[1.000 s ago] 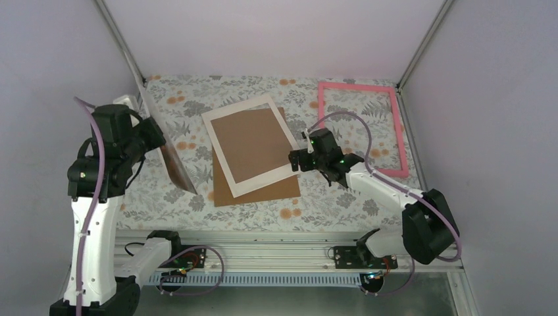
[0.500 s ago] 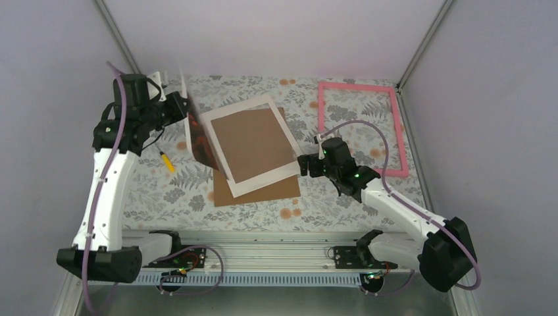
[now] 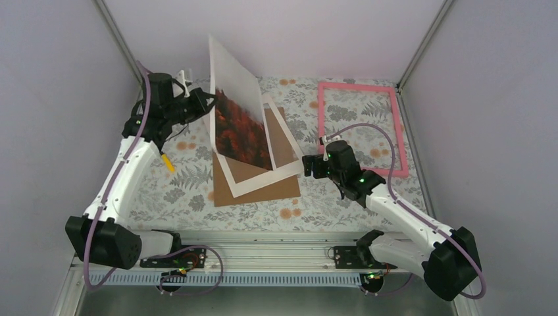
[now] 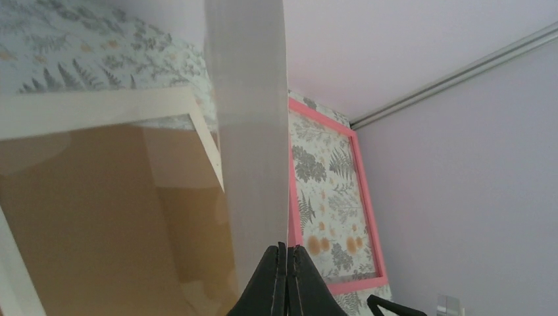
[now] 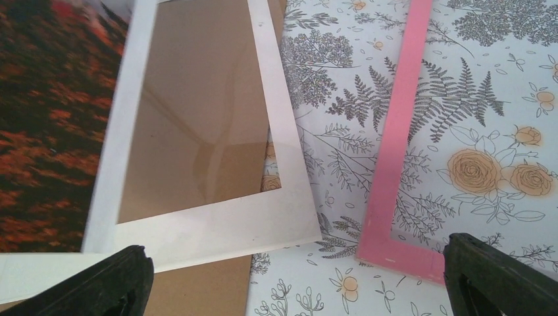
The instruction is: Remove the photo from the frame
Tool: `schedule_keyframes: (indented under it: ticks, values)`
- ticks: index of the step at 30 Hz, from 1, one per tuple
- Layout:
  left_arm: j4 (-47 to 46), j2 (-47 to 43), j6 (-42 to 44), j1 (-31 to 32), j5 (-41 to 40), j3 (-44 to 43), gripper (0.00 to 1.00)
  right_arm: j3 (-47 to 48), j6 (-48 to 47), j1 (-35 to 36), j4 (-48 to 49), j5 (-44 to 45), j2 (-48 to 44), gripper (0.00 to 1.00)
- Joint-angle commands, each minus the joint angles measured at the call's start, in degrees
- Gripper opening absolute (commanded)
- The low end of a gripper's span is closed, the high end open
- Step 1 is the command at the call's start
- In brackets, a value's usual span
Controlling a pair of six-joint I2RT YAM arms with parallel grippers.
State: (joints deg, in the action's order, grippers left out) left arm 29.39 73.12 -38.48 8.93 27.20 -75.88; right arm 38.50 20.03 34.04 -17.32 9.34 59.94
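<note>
The photo point(image 3: 240, 125), red-orange trees under pale sky, stands nearly upright above the cream mat board point(image 3: 284, 172) and brown backing board point(image 3: 256, 191). My left gripper point(image 3: 209, 104) is shut on its left edge. In the left wrist view the photo point(image 4: 250, 131) runs edge-on up from the pinched left gripper point(image 4: 288, 247). The pink frame point(image 3: 358, 86) lies flat at the back right, holding nothing. My right gripper point(image 3: 308, 166) hangs open just right of the mat, apart from it. The right wrist view shows the photo point(image 5: 46, 118), mat point(image 5: 217, 230), frame point(image 5: 395, 131) and the open right gripper point(image 5: 299, 263).
A small yellow object point(image 3: 166, 162) lies on the flowered tablecloth point(image 3: 177, 191) under the left arm. Lilac walls close in the back and both sides. The frame point(image 4: 368, 217) lies close to the right wall.
My left arm has swung the photo up from the left side to the back middle, turning its picture side into view over the mat. The right gripper has drawn back slightly to the right.
</note>
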Motion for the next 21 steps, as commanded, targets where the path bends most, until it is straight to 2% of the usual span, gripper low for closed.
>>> schedule_keyframes:
  ticks: [1, 10, 21]
  values:
    - [-8.7, 0.1, -5.1, 0.5, 2.0, 6.9, 0.02, -0.9, 1.2, -0.2, 0.2, 1.5, -0.6, 1.0]
    - [-18.7, 0.0, -7.5, 0.0, 1.6, 27.2, 0.02, -0.9, 0.6, -0.3, 0.8, 0.3, 1.7, 1.0]
    - [-25.8, 3.4, -2.6, -2.3, -1.7, 36.1, 0.02, -1.4, 0.7, -0.2, 2.1, -0.7, 1.6, 1.0]
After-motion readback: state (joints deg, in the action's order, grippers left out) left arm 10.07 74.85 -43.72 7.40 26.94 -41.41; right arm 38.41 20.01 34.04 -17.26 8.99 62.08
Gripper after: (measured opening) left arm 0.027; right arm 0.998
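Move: The left hand already grips the photo's left edge in the air; the white mat it goes to has its middle about 9 cm right, 2 cm ahead and 33 cm below. The backing board under the mat is centred some 10 cm right and 2 cm back, the yellow screwdriver about 18 cm left and 3 cm back. From the idle right hand the mat lies about 16 cm left, 11 cm ahead, 15 cm below. The left hand, still pinching the photo's left edge, lowers it about 21 cm towards the mat, tipping down 20 degrees. ##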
